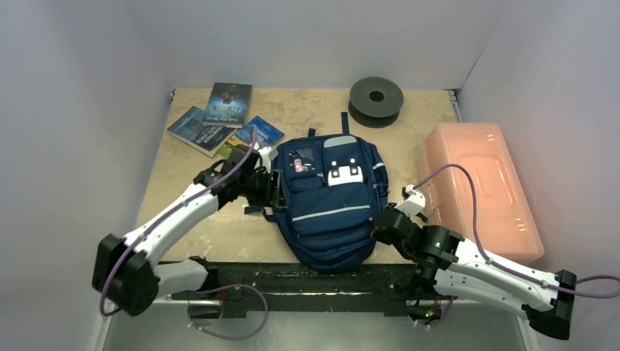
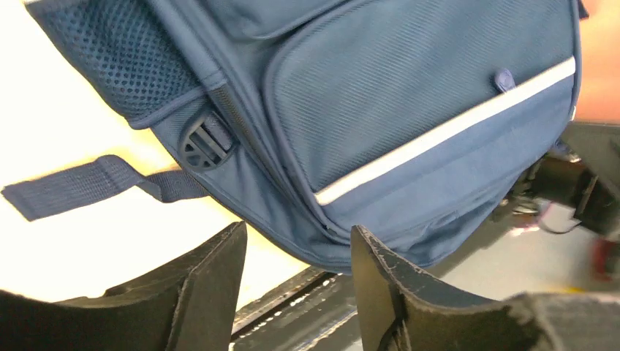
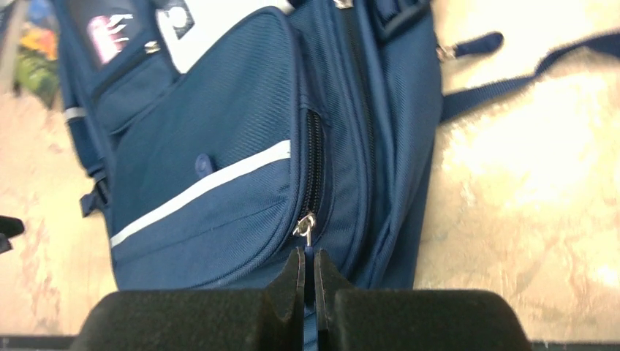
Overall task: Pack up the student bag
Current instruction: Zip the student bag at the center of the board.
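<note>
The student bag [image 1: 329, 197], navy with a white stripe, lies flat in the middle of the table with its front pockets up. My left gripper [image 1: 273, 187] is at the bag's left side. In the left wrist view it [image 2: 298, 235] stands open with nothing between its fingers, and the bag's lower edge [image 2: 380, 219] lies just beyond the tips. My right gripper [image 1: 380, 223] is at the bag's right side. It [image 3: 308, 257] is shut on the blue pull tab of the front pocket zipper, just below the metal slider [image 3: 305, 226].
Three books [image 1: 219, 117] lie at the back left of the table and a dark spool [image 1: 376, 99] at the back. A pink translucent box [image 1: 479, 186] stands on the right. A loose strap [image 2: 73, 186] trails left of the bag. A black rail [image 1: 307, 276] runs along the near edge.
</note>
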`<state>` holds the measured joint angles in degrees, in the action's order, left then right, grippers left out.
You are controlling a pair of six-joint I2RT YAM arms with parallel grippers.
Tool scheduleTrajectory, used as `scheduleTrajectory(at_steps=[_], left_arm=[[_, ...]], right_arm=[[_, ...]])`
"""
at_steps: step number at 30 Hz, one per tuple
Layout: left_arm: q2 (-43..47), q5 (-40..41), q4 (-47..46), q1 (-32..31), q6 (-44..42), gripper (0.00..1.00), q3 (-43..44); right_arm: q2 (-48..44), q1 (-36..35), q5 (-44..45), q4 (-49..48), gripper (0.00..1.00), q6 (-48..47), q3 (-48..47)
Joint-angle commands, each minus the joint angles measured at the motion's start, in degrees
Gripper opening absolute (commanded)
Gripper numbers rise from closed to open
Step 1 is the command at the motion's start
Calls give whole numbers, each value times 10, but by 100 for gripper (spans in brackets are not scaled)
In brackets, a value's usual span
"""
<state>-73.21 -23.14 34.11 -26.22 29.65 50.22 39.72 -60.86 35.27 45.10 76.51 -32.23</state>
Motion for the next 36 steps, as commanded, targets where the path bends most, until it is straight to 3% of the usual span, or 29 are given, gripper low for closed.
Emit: scheduleTrajectory(at_steps=[1,4,6,8,11,17,19,22,25,28,36], left_arm=[[116,256,16,-125,-46,54,29],[136,337,-155,-285,-127,56,-26],[119,337,-289,-358,-199,56,-70],[81,324,-410,-399,-254,56,-92],[9,313,-462,-428,-325,53,-62],[-109,351,-492,-442,-389,50,-2],[-123,372,-483,-442,-400,37,6],[-118,414,-469,-442,-409,2,1],[-72,436,-464,-442,-407,0,-34],[-13,429,-443,-442,-403,0,-65],[109,364,-439,-442,-410,0,-143]], right_arm=[[-62,1,-15,-121,0,-185,22],[-87,1,-45,-151,0,-204,37],[-98,2,-53,-161,0,-222,39],[-108,1,-58,-165,0,-239,38],[-120,1,-70,-186,0,-273,38],[-132,1,-73,-175,0,-278,28],[-133,1,-69,-163,0,-274,24],[-110,1,-15,-93,0,-212,9],[-52,1,40,56,0,-47,-28],[4,2,78,136,0,37,-54],[86,5,133,104,0,29,-70]])
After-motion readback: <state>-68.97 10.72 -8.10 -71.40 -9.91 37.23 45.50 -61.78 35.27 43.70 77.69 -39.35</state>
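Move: My left hand, open and empty at the bag's left side, has the front pocket's lower right edge about 19 cm to its right and 6 cm back, roughly level. The zip pull lies some 24 cm right and 9 cm back, the white strip's middle about 13 cm right and 5 cm back, the white flap 17 cm right and 4 cm ahead. From my right hand, shut on that zip pull, the pocket edge is about 5 cm left and 2 cm ahead. I lift my left hand clear and sweep it about 18 cm right and slightly back over the bag, rolling the wrist some 75 degrees so the fingers point mostly right, and come down to pinch the pocket's edge; then I draw it about 5 cm left, with some lift and backward pull. My right hand keeps the zip pull, rising about 3 cm and drifting left, its wrist turning counter-clockwise and back. ##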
